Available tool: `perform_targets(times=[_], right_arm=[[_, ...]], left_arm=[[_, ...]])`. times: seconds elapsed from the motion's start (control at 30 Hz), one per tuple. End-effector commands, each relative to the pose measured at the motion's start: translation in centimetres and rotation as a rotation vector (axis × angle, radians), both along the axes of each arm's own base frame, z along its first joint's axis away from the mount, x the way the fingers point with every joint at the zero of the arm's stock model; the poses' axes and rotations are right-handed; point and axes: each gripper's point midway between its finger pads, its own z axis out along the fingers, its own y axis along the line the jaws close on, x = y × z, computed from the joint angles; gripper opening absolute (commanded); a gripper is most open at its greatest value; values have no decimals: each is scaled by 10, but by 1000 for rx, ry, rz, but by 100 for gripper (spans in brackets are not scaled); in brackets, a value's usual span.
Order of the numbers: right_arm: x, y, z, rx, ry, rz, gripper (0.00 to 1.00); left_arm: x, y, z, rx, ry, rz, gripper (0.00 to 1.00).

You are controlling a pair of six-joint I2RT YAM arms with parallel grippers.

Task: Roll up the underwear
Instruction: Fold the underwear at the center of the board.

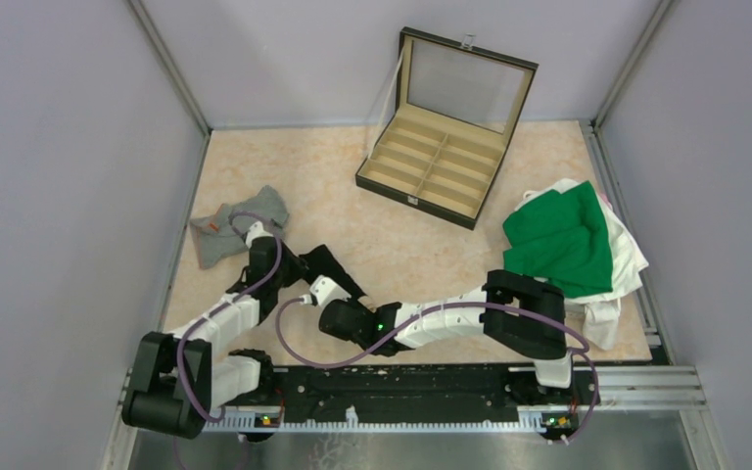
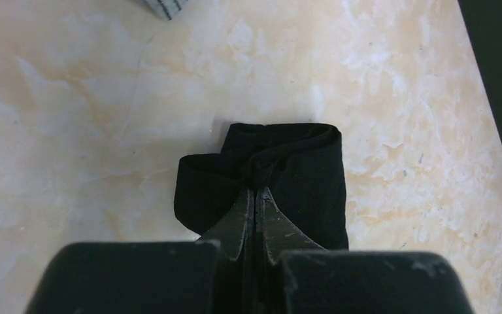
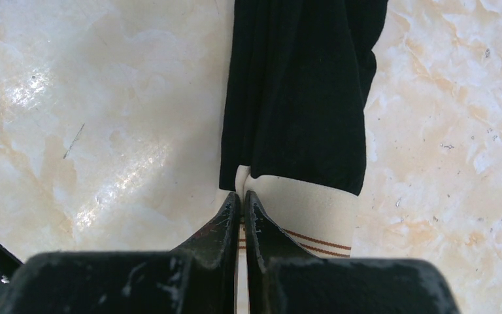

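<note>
The black underwear (image 1: 331,262) lies folded into a narrow strip on the marbled table between my two grippers. In the left wrist view my left gripper (image 2: 257,190) is shut on a bunched fold at one end of the black underwear (image 2: 301,190). My right gripper (image 3: 242,196) is shut on the cream, brown-striped waistband (image 3: 320,219) at the other end of the black underwear (image 3: 301,85). From above, the left gripper (image 1: 297,260) and right gripper (image 1: 341,281) stand close together. The heather grey underwear (image 1: 240,223) with an orange label lies flat at the left.
An open compartmented case (image 1: 439,162) stands at the back centre; its dark side (image 2: 500,85) shows in the left wrist view. A pile of green and white clothes (image 1: 568,245) lies at the right edge. Walls enclose the table on three sides.
</note>
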Motion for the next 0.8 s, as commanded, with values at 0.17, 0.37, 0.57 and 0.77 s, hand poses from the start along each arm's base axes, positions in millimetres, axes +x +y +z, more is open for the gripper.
perform_targets(times=[0.17,0.37,0.57,0.77], right_arm=[[-19,-53,-50,-227,112,10,0],[-19,-52,-48,-224,110,15,0],[-18,-51,-46,-212,106,15,0],[-18,-50,-45,-200,104,11,1]], left_arm=[[-1,17,7,28,-38,86,14],[3,25,22,37,-49,140,34],[1,29,61,8,-126,175,54],[-1,1,90,-107,-255,43,60]])
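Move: The left fingers are shut on the far end of the narrow folded underwear, whose middle lies about 5 cm back, 5 cm to their right and 2 cm below. From this hand the grey cloth lies some 9 cm ahead and 13 cm to the left, and the open box about 26 cm ahead and 26 cm to the right. From the right hand, shut on the waistband, the underwear's middle is roughly 8 cm ahead and 2 cm left. The left fingers let go of the underwear's far end, opening to well over half while the hand eases about 2 cm left, staying low and turning slightly counter-clockwise. Then it climbs quickly, about 6 cm clear above the cloth, its fingertips tipping up some 10 degrees. The right hand stays in place, still pinching the waistband. ##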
